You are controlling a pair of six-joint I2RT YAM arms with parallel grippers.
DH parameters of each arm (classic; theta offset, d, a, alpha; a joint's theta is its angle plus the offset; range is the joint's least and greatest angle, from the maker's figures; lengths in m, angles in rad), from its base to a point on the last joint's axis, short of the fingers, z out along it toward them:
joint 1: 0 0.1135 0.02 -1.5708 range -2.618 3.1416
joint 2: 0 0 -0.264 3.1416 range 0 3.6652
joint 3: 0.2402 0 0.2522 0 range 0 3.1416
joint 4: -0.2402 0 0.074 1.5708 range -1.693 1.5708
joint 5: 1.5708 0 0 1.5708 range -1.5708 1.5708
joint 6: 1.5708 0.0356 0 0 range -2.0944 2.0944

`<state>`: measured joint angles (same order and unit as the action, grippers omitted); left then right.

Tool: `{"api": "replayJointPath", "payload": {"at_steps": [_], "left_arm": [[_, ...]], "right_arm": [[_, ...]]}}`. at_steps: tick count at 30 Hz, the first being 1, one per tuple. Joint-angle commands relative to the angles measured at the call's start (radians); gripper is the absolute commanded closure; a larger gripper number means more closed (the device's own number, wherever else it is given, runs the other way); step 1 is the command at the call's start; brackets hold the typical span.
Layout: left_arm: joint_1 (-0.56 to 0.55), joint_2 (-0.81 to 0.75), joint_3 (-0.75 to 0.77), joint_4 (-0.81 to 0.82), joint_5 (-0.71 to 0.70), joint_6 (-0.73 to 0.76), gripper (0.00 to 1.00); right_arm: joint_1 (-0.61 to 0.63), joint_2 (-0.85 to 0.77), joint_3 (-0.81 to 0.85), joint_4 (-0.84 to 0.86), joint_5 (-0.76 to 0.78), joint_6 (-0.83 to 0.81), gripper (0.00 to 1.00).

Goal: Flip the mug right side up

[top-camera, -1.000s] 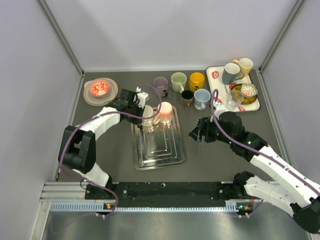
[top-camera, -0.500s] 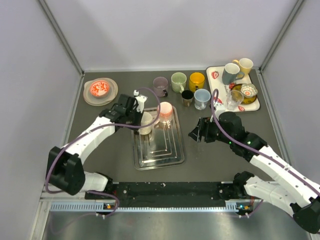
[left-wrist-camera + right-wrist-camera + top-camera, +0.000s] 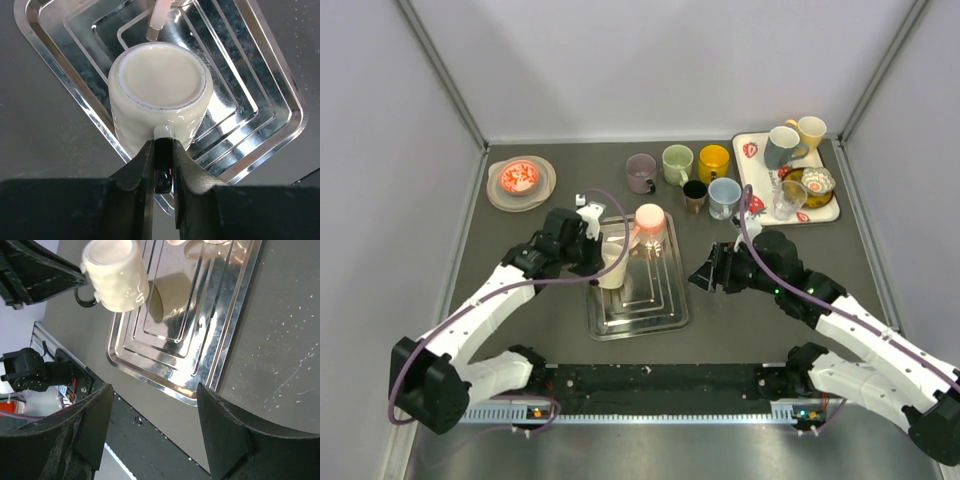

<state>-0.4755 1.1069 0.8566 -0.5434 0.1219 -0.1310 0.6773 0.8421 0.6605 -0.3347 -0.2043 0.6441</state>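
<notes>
A cream mug (image 3: pixel 612 268) (image 3: pixel 160 90) (image 3: pixel 116 275) hangs over the left part of the steel tray (image 3: pixel 660 315) (image 3: pixel 270 90) (image 3: pixel 220 340). Its flat base faces the left wrist camera, and its shadow falls on the tray below. My left gripper (image 3: pixel 597 256) (image 3: pixel 162 145) is shut on the mug's handle, which shows as a pale stub between the black fingers. My right gripper (image 3: pixel 705 272) (image 3: pixel 154 390) stands open just right of the tray, with nothing between its fingers. A pink mug (image 3: pixel 650 222) stands upside down at the tray's far end.
A row of mugs lines the back: mauve (image 3: pixel 641 172), green (image 3: pixel 677 163), yellow (image 3: pixel 713 162), dark (image 3: pixel 695 195) and pale blue (image 3: pixel 725 196). A white tray (image 3: pixel 830 208) with more cups sits back right. A plate with a red bowl (image 3: pixel 520 178) sits back left.
My left arm has drawn back toward the near side with the cream mug, away from the pink mug. The right gripper has shifted slightly left toward the tray.
</notes>
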Motion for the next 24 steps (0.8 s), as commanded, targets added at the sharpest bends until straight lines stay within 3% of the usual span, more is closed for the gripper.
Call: {"api": "replayJointPath", "payload": {"at_steps": [1,6,17,24], "left_arm": [[-0.012,-0.041,-0.069,0.189,-0.017,-0.05,1.0],[-0.023,-0.029,-0.155,0.27,-0.051,-0.093,1.0],[-0.095,0.111,-0.114,0.172,-0.145,-0.065,1.0],[-0.121,0.171,-0.07,0.123,-0.194,-0.073,0.79]], "right_arm": [[0.03,-0.014,-0.005,0.071,-0.003,0.031,0.33],[0.036,-0.014,-0.012,0.066,0.008,0.034,0.33],[0.036,0.002,-0.018,0.054,0.025,0.028,0.33],[0.038,-0.009,-0.025,0.042,0.04,0.02,0.33]]}}
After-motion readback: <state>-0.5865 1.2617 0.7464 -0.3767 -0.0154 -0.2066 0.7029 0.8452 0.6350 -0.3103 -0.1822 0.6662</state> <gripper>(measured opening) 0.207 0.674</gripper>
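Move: The left hand already holds the white mug upside down by its handle, with the mug's middle about 3 cm ahead and 5 cm to the right, roughly level. The tray's middle lies about 9 cm to the right, level fore and aft, some 11 cm down; the pink mug stands about 13 cm ahead and 12 cm right, 7 cm down. For the right hand, the tray's middle is about 15 cm left, 2 cm back and 15 cm below. Down over the left side of the tray goes the left hand, about 6 cm with a small drift to the right, slowing midway before sinking faster again and stopping. The fingers keep their hold on the white mug's handle while the wrist turns only some 5 degrees, bringing the rim down against the tray floor. ##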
